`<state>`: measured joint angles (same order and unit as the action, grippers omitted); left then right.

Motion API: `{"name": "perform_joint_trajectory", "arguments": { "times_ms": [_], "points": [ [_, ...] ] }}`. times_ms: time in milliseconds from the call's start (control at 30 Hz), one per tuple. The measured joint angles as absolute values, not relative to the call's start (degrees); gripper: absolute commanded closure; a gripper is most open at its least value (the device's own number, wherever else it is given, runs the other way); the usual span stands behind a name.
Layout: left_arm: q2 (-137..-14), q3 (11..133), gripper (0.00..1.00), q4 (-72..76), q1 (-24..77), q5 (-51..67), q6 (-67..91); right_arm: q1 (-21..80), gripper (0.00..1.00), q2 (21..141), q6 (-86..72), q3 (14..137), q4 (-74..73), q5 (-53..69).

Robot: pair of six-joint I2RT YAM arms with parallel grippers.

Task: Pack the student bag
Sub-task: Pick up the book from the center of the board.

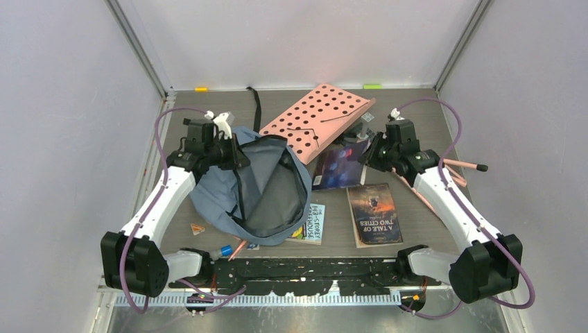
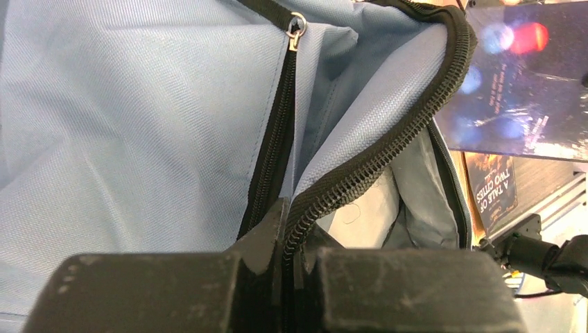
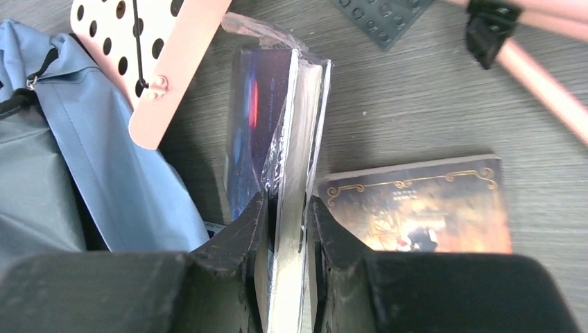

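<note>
The student bag (image 1: 222,198) lies at centre left, dusty blue, its grey inside (image 1: 274,194) gaping open. My left gripper (image 1: 239,156) is shut on the bag's black zipper edge (image 2: 388,146) and holds that rim up; in the left wrist view the gripper (image 2: 295,222) pinches the zipper tape against the blue fabric (image 2: 139,125). My right gripper (image 1: 367,156) is shut on a dark-blue, plastic-wrapped book (image 1: 340,166) held up at a slant just right of the bag. In the right wrist view the gripper (image 3: 286,215) clamps that book (image 3: 277,104) across its thickness.
A pink perforated board (image 1: 319,118) leans behind the held book. "A Tale of Two Cities" (image 1: 374,211) lies flat below my right gripper. A light book (image 1: 308,225) pokes out under the bag's front. Pink rods (image 1: 461,166) lie at the right, a grey studded plate (image 3: 385,17) nearby.
</note>
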<state>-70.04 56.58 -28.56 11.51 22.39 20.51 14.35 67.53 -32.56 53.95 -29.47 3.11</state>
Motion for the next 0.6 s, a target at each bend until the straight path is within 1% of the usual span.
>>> {"name": "perform_joint_trajectory", "arguments": {
  "times_ms": [167, 300, 600],
  "points": [
    [-69.8, 58.7, 0.97, -27.6, 11.5, 20.5, 18.8, 14.4, 0.99, 68.2, -27.5, 63.4, -41.3, 0.1],
    [-69.3, 60.6, 0.96, -27.2, 11.5, 19.2, 18.0, 15.7, 0.99, 71.2, -23.5, 72.0, -51.0, -2.3],
    [-67.7, 60.9, 0.96, -26.3, 11.5, 18.0, 17.9, 25.3, 0.99, 81.1, -18.4, 88.3, -64.9, -8.0]
  ]
}}
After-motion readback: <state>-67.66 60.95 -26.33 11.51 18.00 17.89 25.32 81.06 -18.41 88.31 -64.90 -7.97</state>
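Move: The book already pinched in the right hand is bound for the bag's opening, about 24 cm to that hand's left, 6 cm back and 10 cm below. The perforated pink box lies some 13 cm left and 12 cm ahead of the hand, and A Tale of Two Cities 6 cm right and 17 cm back. The left hand still grips the bag's zipped rim; the opening's middle is about 8 cm to its right, 6 cm back and 11 cm below. Right hand lifts the pinched book about 7 cm, rolling left-side-down 20 degrees; left raises the bag's rim 5 cm. ##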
